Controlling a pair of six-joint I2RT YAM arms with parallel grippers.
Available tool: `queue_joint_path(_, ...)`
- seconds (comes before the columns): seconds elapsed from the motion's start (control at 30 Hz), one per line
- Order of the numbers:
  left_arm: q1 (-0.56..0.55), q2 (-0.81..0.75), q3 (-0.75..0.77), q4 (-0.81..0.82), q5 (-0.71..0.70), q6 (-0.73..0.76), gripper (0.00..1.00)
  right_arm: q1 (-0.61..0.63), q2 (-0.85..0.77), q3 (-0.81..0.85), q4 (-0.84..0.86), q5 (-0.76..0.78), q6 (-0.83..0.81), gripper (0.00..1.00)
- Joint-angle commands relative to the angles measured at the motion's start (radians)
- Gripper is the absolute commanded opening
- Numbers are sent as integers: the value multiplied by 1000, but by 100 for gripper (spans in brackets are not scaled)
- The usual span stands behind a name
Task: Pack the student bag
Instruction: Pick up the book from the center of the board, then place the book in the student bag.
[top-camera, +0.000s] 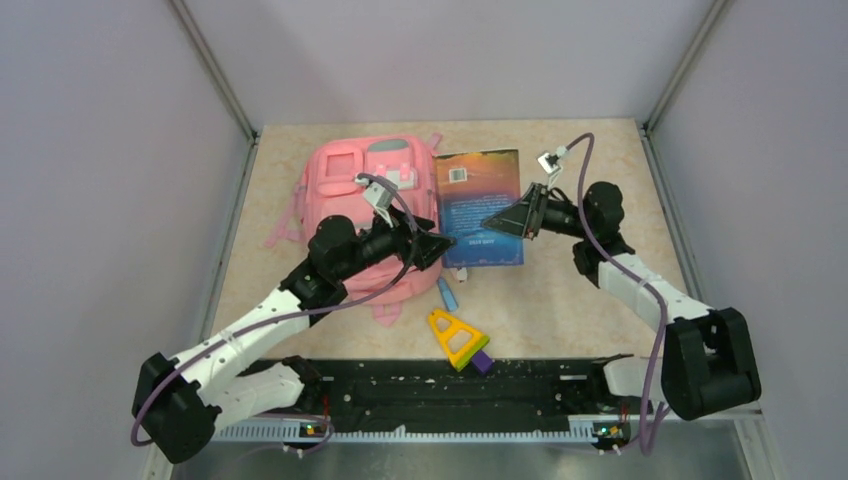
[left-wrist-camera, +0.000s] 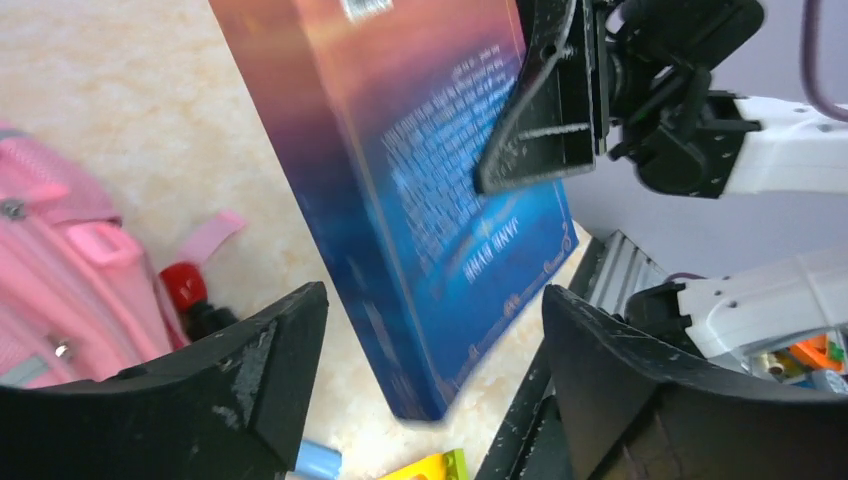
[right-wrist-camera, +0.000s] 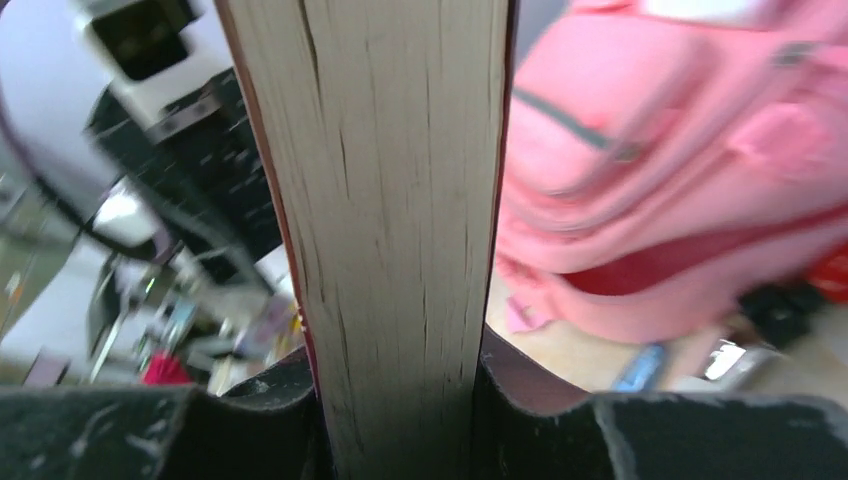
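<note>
The student bag is a soft pink backpack lying at the back left of the table. It also shows as a pink edge in the left wrist view and as a blurred bag in the right wrist view. Right of it is a thick blue book. My right gripper is shut on the book's page edge, one finger on each cover. My left gripper is open at the book's lower left corner. That corner lies between its spread fingers without touching them.
A blue pen lies just below the book. A yellow and green triangular toy with a purple piece rests near the black front rail. A red and black item sits beside the bag's edge.
</note>
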Motion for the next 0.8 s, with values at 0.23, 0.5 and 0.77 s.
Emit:
queue_joint_path(0.23, 26, -131, 122, -567, -153, 289, 94, -70, -233, -10, -511, 436, -362, 0)
queue_joint_path(0.5, 19, -2, 212, -808, -421, 496, 94, -74, -331, -65, -588, 506, -410, 0)
queue_joint_path(0.77, -96, 156, 206, -866, -638, 632, 93, -77, -375, -120, -586, 489, -402, 0)
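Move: The left hand, empty, has the pink bag's open mouth some 5 cm to its left, 2 cm ahead and about 18 cm below; the blue glue stick lies nearly beneath it and the stapler 8 cm ahead, 3 cm to its right, both about 23 cm down. The right hand holds the book, its middle some 3 cm ahead and 1 cm left. From there the mouth is about 12 cm left, 3 cm back, 17 cm down. Downward and apart: the left hand sinks about 13 cm and swings some 9 cm left towards the bag's mouth, opening its fingers the rest of the way and tipping them about 50 degrees down. The right hand keeps its grip on the book, darts forward a little, then eases back while carrying the book down and rightwards over bare table, turning clockwise some 30 degrees with its fingers dipping. ##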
